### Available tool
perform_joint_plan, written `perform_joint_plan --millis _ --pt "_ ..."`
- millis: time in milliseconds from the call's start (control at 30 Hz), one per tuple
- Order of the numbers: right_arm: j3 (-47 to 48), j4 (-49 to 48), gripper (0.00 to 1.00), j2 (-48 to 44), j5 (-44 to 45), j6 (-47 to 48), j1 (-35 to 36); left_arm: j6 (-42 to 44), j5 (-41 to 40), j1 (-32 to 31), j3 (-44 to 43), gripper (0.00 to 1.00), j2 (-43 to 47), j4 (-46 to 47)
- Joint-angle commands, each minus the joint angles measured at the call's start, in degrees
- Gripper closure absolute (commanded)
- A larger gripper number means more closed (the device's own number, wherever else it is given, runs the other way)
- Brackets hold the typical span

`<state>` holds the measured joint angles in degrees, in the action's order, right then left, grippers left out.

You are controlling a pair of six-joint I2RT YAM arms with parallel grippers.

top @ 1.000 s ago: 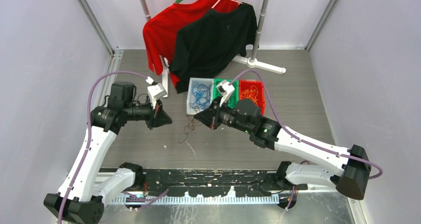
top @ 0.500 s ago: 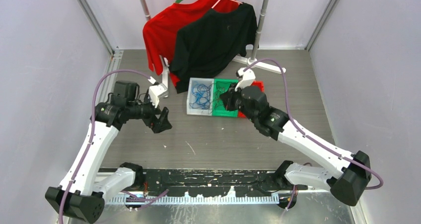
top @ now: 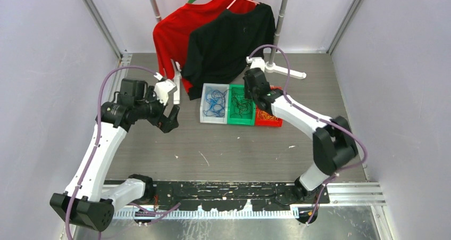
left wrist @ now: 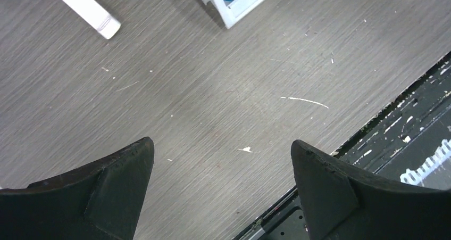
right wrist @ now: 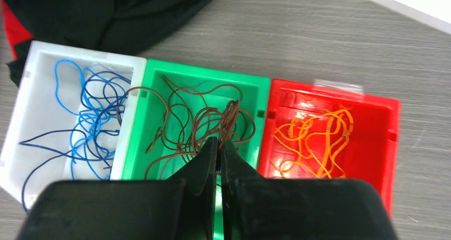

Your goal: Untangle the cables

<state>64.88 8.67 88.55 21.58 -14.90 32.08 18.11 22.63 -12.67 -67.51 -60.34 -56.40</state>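
Three bins stand side by side at the back of the table. Blue cables [right wrist: 90, 117] lie in the white bin [right wrist: 80, 51], brown cables [right wrist: 183, 120] in the green bin [right wrist: 207, 72], and orange cables [right wrist: 314, 136] in the red bin [right wrist: 340, 88]. My right gripper [right wrist: 220, 143] hovers over the green bin [top: 242, 106], shut on brown cable strands that bunch at its tips. My left gripper [left wrist: 222, 147] is open over bare table with nothing between its fingers, left of the white bin [top: 215, 102]. In the top view it is the left gripper [top: 171, 117], well apart from the right gripper [top: 249, 93].
A clothes rack behind the bins carries a red shirt [top: 175, 30] and a black shirt [top: 228, 43]. Its white feet [top: 284, 69] rest on the table, one foot [left wrist: 85, 8] near my left gripper. The black base rail [top: 223, 195] runs along the near edge.
The left gripper has opened and pulled back left. The right arm swung from mid-table back over the green bin, carrying the brown cable off the table.
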Motion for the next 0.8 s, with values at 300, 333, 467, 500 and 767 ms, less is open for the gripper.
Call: perform_joint_plan --millis 300,333,467,500,767 --pt "9.1 6.1 0.26 2.8 -5.5 0.3 0.0 -4.1 -2.6 4.2 -5.6 0.01 -3.0 4.5" --pt "9.3 6.8 0.20 0.9 -4.9 0.5 0.0 -4.3 -2.6 4.8 -5.8 0.01 -3.2 4.9" --pt "7.8 8.1 0.00 -8.9 0.8 -0.5 0.0 -5.1 -2.2 7.7 -5.0 0.01 -2.9 8.6" --pt "6.3 7.9 0.00 -12.5 3.0 -1.1 0.0 -5.5 -2.0 8.6 -4.2 0.01 -2.7 11.8" --pt "-11.2 6.6 0.00 -30.1 27.0 -8.0 -7.4 -10.3 -0.4 18.1 11.0 0.01 -4.8 35.2"
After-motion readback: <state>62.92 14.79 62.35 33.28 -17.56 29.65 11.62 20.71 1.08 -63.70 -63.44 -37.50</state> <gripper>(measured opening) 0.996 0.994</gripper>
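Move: The brown cable hangs in my shut right fingers. The green bin it is meant for has its middle about 13 cm below that hand, some 3 cm to the left and 2 cm back. From the same hand, the white bin with blue cables lies about 15 cm left and 2 cm back, and the red bin with orange cable about 9 cm right and 3 cm back, both equally low. From my empty left hand the green bin is roughly 27 cm right, 13 cm ahead and 18 cm down. I sink my right hand about 6 cm into the green bin, easing slightly left, and open the fingers wide to let go of the brown cable. Then I climb steeply some 20 cm, swinging right and a little back, the fingertips tilting up. My left hand, open and empty, draws off forward and left over bare table, turning counter-clockwise about 20 degrees. ##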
